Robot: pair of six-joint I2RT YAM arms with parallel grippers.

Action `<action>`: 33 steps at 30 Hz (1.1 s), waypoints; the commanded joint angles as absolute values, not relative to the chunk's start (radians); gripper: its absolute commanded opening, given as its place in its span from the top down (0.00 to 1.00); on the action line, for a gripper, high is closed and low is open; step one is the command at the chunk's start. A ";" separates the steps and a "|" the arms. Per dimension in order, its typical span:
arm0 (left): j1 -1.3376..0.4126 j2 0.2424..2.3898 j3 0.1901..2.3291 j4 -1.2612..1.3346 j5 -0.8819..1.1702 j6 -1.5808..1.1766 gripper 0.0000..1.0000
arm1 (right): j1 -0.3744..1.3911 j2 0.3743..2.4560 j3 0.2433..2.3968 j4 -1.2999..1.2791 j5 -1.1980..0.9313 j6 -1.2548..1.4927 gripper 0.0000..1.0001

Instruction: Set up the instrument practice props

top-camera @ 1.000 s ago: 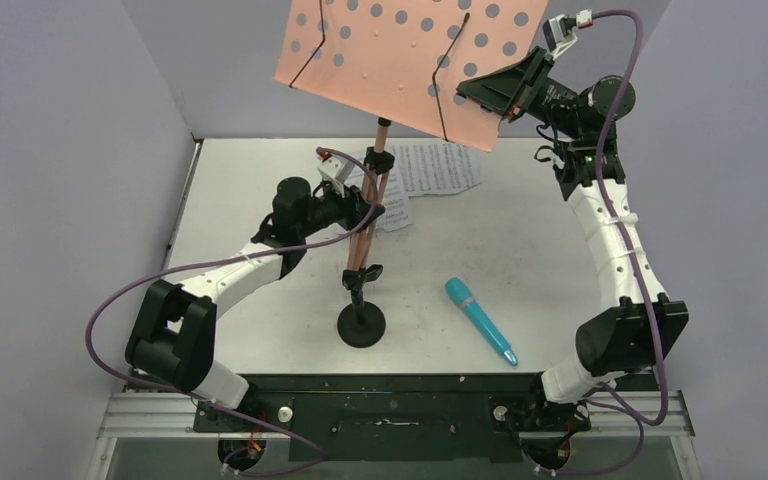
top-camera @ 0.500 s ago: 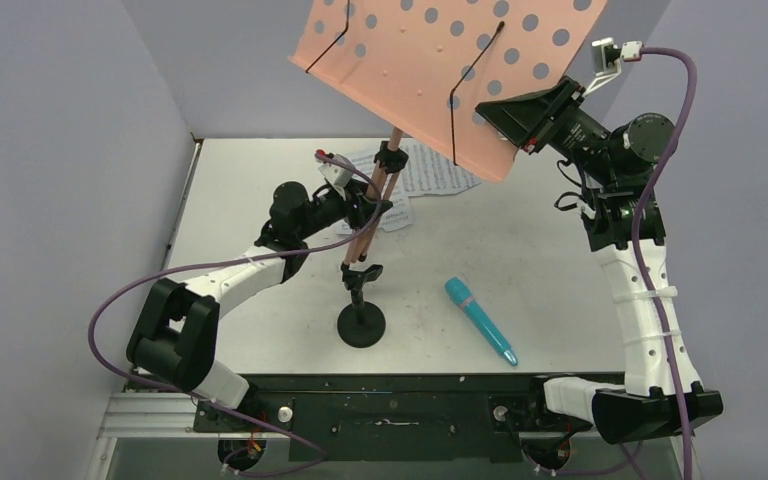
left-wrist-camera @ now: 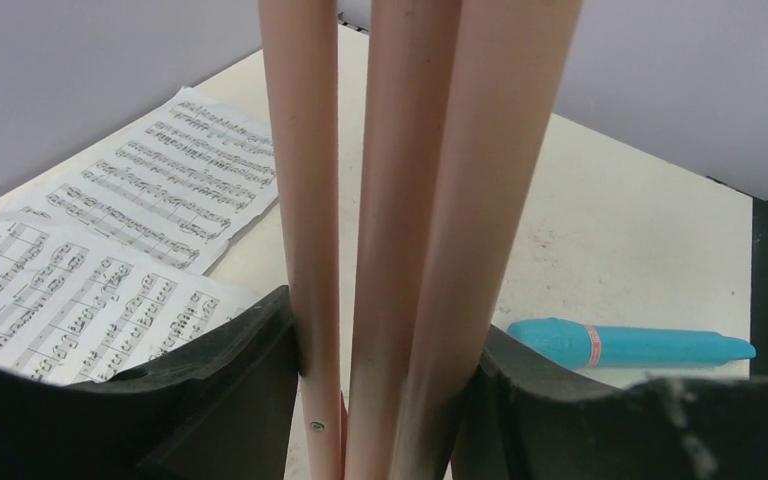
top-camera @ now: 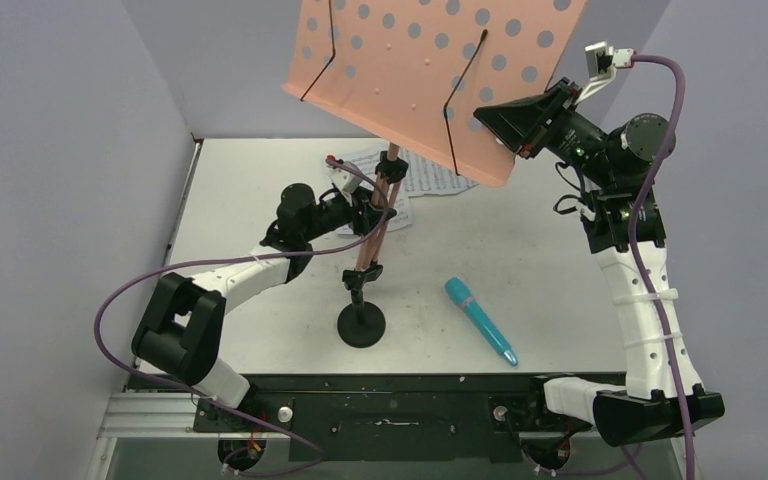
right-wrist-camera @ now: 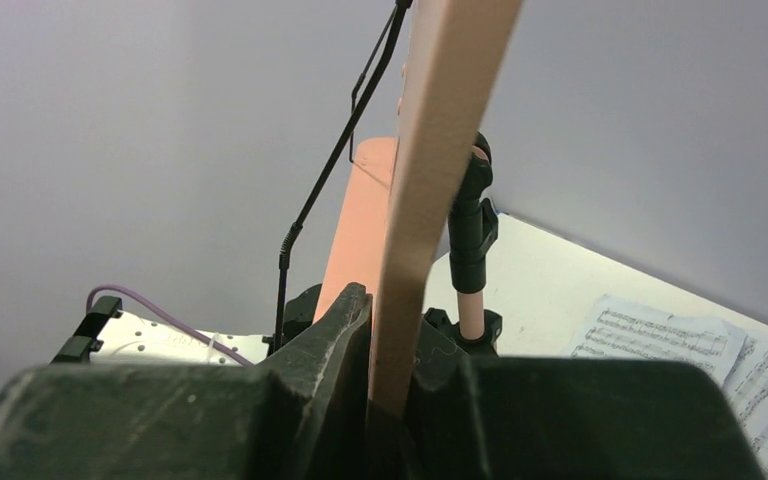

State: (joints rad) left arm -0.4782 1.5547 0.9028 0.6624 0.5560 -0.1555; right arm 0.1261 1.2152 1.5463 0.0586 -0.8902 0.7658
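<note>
The pink perforated music stand is held off the table by both arms. My left gripper is shut on its folded tripod legs, which fill the gap between the black fingers. My right gripper is shut on the lower right edge of the stand's pink desk, high above the table. Two white sheet-music pages lie flat at the back, under the stand. The teal microphone lies at the front right. The short black mic stand stands upright at the front centre.
The mic stand's clip sits right beside the lower ends of the pink legs. Grey walls close in the table on the left, back and right. The microphone and the pages lie beyond the legs in the left wrist view.
The music stand has moved a little, its desk shifting toward the front and slightly right. The right arm has moved right and toward the front and its jaws have closed tighter on the desk edge. The left gripper has followed the legs slightly right.
</note>
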 commanded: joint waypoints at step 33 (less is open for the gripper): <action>-0.533 1.625 0.779 1.174 0.649 0.092 1.00 | 0.184 1.072 1.519 0.242 -0.860 0.561 0.42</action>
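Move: The right hand pinches the desk's right edge, the desk's middle some 9 cm left, 6 cm ahead and 8 cm above; the teal microphone lies about 5 cm back, 8 cm right, 51 cm below. For the left hand, gripping the stand's legs, the desk's middle is roughly 3 cm ahead, 7 cm right, 34 cm up; the black stand is 16 cm back, 6 cm left, 17 cm below. Right draws back about 5 cm, finally rising and releasing the desk's edge; left lowers gripped legs some 3 cm. ##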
